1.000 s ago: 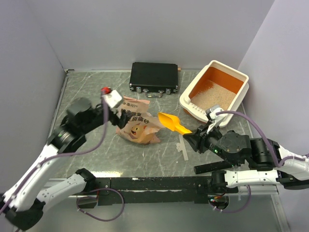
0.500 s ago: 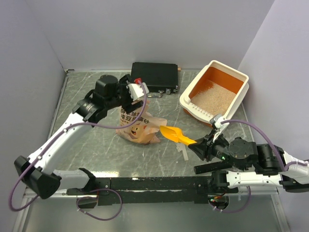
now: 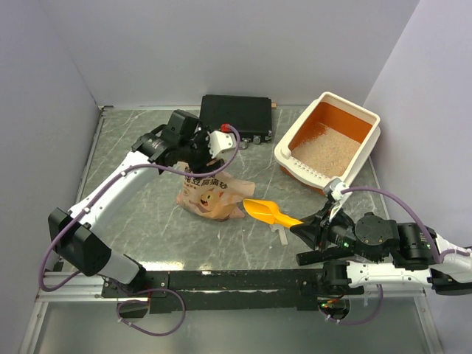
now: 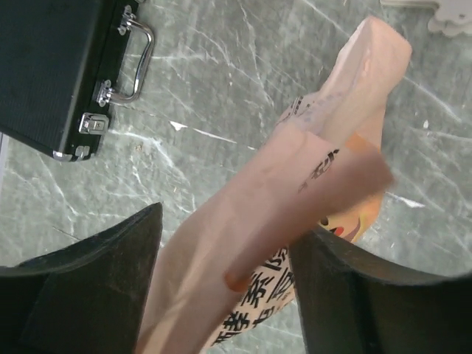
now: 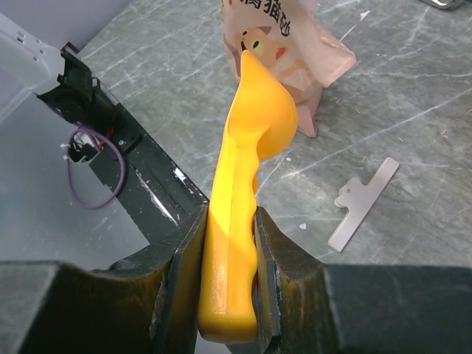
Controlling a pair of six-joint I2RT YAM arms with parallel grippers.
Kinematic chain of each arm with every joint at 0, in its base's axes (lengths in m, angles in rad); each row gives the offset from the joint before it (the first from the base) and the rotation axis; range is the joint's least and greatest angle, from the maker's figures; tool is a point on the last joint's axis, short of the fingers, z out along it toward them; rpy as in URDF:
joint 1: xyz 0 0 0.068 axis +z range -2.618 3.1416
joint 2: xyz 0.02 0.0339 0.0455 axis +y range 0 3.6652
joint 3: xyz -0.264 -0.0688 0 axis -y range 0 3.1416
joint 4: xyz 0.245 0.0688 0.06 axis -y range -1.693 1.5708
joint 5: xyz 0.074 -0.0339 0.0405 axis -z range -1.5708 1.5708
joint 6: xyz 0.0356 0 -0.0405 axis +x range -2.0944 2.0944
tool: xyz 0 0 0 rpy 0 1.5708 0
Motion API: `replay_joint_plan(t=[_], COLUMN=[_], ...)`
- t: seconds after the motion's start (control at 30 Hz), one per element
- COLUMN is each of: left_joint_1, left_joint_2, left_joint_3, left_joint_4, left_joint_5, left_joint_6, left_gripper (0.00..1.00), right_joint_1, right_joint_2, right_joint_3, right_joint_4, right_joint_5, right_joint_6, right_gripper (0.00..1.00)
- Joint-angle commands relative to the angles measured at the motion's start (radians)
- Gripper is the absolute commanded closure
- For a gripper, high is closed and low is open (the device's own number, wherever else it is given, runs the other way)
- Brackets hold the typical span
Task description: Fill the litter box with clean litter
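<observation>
The litter box stands at the back right, its orange inside partly covered by clean litter. A crumpled printed paper bag lies mid-table. My left gripper is over the bag's top end. In the left wrist view it is open, with the bag's pale top fold between the wide jaws. My right gripper is shut on the handle of a yellow scoop, whose bowl points at the bag. In the right wrist view the scoop is clamped between both jaws of that gripper.
A flat black case lies at the back, just behind the left gripper; its latches and handle show in the left wrist view. A pale clip lies on the marble under the scoop. Grey walls close in three sides.
My left arm has come down lower over the bag's top. The right gripper has drawn the scoop back toward the near edge.
</observation>
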Motion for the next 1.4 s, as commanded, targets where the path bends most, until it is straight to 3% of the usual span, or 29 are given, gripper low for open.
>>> replay_joint_plan(t=[0.0, 0.03, 0.07, 0.1, 0.13, 0.3, 0.5, 0.73, 0.87, 1.07, 1.37], left_joint_1=[0.004, 0.004, 0.004, 0.004, 0.001, -0.071, -0.212, -0.384, -0.453, -0.495, -0.496], left_joint_2=[-0.015, -0.030, -0.039, -0.055, -0.085, -0.242, -0.561, -0.734, -0.776, -0.863, -1.007], left_joint_3=[0.023, 0.004, -0.011, -0.028, -0.057, -0.203, -0.460, -0.744, -0.792, -0.797, -0.873], left_joint_4=[-0.052, -0.046, -0.037, -0.029, -0.017, 0.116, 0.369, 0.515, 0.532, 0.485, 0.451], left_joint_5=[0.020, -0.003, -0.047, -0.067, -0.090, -0.208, -0.294, -0.571, -0.674, -0.727, -0.705], left_joint_6=[-0.006, -0.015, -0.021, -0.027, -0.037, -0.089, -0.150, -0.228, -0.264, -0.285, -0.319], left_gripper=[0.40, 0.54, 0.82, 0.96, 0.99, 0.99, 0.99, 0.99, 0.99, 0.99, 0.99], right_joint_1=[-0.002, -0.001, -0.001, -0.001, -0.002, -0.001, -0.015, -0.079, -0.166, -0.248, -0.269], right_joint_2=[-0.004, -0.003, 0.000, 0.002, 0.003, 0.062, 0.163, 0.302, 0.365, 0.456, 0.536], right_joint_3=[0.001, 0.003, 0.007, 0.009, 0.012, 0.069, 0.211, 0.366, 0.359, 0.321, 0.333], right_joint_4=[0.031, 0.031, 0.031, 0.033, 0.030, 0.008, -0.012, -0.073, -0.039, 0.059, 0.113], right_joint_5=[0.000, 0.002, 0.009, 0.014, 0.021, 0.072, 0.042, -0.089, -0.239, -0.342, -0.351], right_joint_6=[0.001, 0.000, 0.000, -0.002, -0.002, -0.028, -0.086, -0.122, -0.143, -0.160, -0.328], right_gripper=[1.00, 1.00, 1.00, 1.00, 1.00, 1.00, 1.00, 1.00, 1.00, 1.00, 1.00])
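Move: The left hand is open around the upper edge of the litter bag, whose middle lies roughly 12 cm below, 3 cm back and 4 cm right; the black case sits some 22 cm ahead, 7 cm right, 19 cm down. From the right hand, gripping the scoop, the bag is about 22 cm left, 14 cm ahead, 18 cm lower; the white clip is about 4 cm ahead, 1 cm left, 25 cm down. Left hand pinches the bag's top, pulling back-left some 13 cm; right carries the scoop left towards the bag. ##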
